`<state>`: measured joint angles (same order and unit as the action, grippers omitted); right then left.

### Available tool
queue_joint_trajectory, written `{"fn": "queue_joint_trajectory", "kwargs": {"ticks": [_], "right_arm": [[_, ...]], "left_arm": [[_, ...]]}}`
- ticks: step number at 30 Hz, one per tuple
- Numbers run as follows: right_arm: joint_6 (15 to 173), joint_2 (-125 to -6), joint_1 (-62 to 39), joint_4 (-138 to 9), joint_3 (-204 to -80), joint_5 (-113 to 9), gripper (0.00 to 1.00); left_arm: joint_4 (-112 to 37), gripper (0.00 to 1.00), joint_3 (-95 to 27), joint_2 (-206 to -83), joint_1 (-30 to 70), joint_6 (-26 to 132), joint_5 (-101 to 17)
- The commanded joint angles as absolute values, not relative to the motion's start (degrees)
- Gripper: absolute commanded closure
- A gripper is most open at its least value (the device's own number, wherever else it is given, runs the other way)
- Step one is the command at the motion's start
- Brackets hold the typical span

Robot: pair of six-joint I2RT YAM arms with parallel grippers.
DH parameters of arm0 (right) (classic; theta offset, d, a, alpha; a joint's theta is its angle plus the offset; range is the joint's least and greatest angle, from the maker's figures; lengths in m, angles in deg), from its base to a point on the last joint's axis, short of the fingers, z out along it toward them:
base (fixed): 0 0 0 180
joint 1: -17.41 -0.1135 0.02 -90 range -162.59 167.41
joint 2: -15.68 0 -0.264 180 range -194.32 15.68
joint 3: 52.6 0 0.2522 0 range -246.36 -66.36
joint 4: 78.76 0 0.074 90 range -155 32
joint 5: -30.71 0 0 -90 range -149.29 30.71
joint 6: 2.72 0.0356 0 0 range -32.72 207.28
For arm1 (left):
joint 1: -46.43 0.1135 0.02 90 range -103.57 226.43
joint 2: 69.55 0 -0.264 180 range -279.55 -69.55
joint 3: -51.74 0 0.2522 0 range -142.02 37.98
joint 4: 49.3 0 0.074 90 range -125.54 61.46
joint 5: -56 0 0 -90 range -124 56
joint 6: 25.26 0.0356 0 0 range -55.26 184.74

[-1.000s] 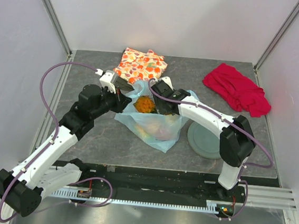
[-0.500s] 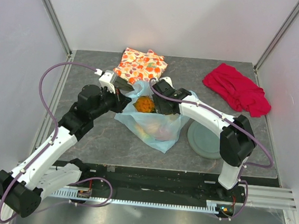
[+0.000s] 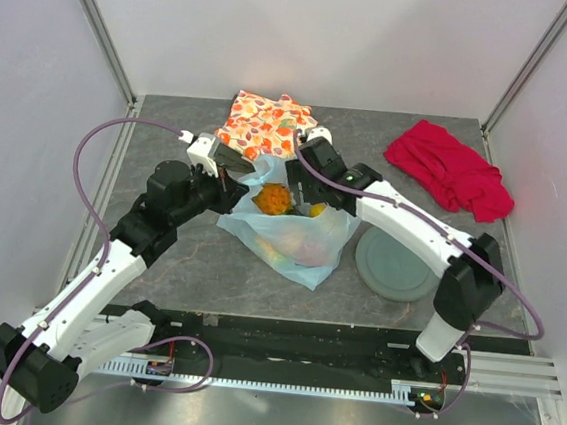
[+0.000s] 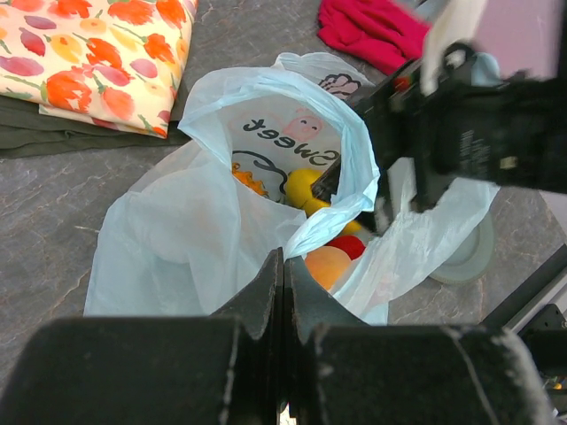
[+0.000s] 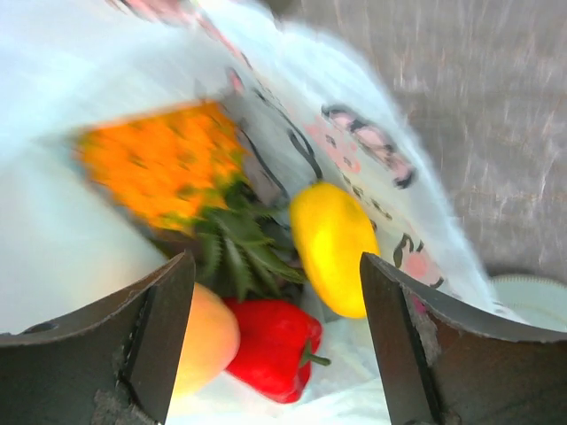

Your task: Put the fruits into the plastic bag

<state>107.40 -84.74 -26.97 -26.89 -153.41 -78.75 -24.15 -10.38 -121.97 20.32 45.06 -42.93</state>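
The light-blue plastic bag (image 3: 304, 260) lies open at the table's middle. Inside it are the orange pineapple (image 3: 273, 199), a yellow mango (image 3: 316, 211), the red pepper (image 5: 270, 345) and the peach (image 5: 205, 341). My left gripper (image 3: 238, 183) is shut on the bag's left rim (image 4: 319, 232) and holds the mouth open. My right gripper (image 3: 316, 170) is open and empty, just above the bag's mouth. In the right wrist view its fingers (image 5: 168, 310) frame the mango (image 5: 332, 248) and the pineapple's leaves (image 5: 235, 243). A second mango is not clearly visible.
The grey-green plate (image 3: 394, 263) lies right of the bag. The orange floral cloth (image 3: 267, 121) lies behind the bag. The red cloth (image 3: 448, 168) is at the back right. The right arm (image 4: 469, 133) crosses over the bag's far side.
My right gripper has risen out of the bag and pulled back toward the far side. The yellow mango now lies loose in the bag. The left arm has not moved.
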Motion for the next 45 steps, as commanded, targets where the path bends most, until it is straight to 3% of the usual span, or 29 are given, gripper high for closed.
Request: {"fn": "queue_joint_trajectory", "kwargs": {"ticks": [1,11,15,21,45], "right_arm": [[106.7,-76.43,-26.97,-33.97,-155.57,-76.34,0.18],[107.75,-63.6,-26.8,-36.0,-157.15,-79.59,0.2],[113.71,-65.17,-24.61,-26.53,-159.26,-83.37,0.25],[119.18,-65.79,-18.19,-24.66,-155.49,-79.6,0.3],[119.44,-64.65,-17.74,-23.87,-148.37,-75.02,0.45]], "left_arm": [[-26.23,0.98,-10.45,-121.32,20.59,45.49,-42.0],[-26.4,0.98,-10.27,-121.41,20.59,45.14,-42.53],[-26.84,0.98,-10.18,-121.76,20.59,44.96,-43.05],[-27.11,0.98,-10.18,-121.76,20.59,44.44,-43.76],[-27.28,0.98,-9.74,-121.49,20.59,43.73,-43.84]]}}
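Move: The right hand is open inside the bag; the bag's right handle loop stands about 9 cm to its right, level fore and aft and roughly 6 cm higher. The yellow fruit lies some 6 cm below the hand and 3 cm to its right, the pineapple 7 cm left, 2 cm ahead and 5 cm below. The empty plate is about 22 cm right, 11 cm back and 9 cm lower. From the left hand the loop lies some 22 cm right, 3 cm ahead and slightly lower. The right hand climbs about 20 cm straight up out of the bag, away from the yellow fruit it has already let go of, its fingers tipping farther forward, then swings some 8 cm right and sinks about 9 cm towards the bag's right handle loop. On the way over, the wrist rolls its left side up and turns clockwise some 15 degrees while the fingers narrow from wide to about half open with the loop coming between them, as the left hand stays put and keeps its pinch on the bag's left rim. ##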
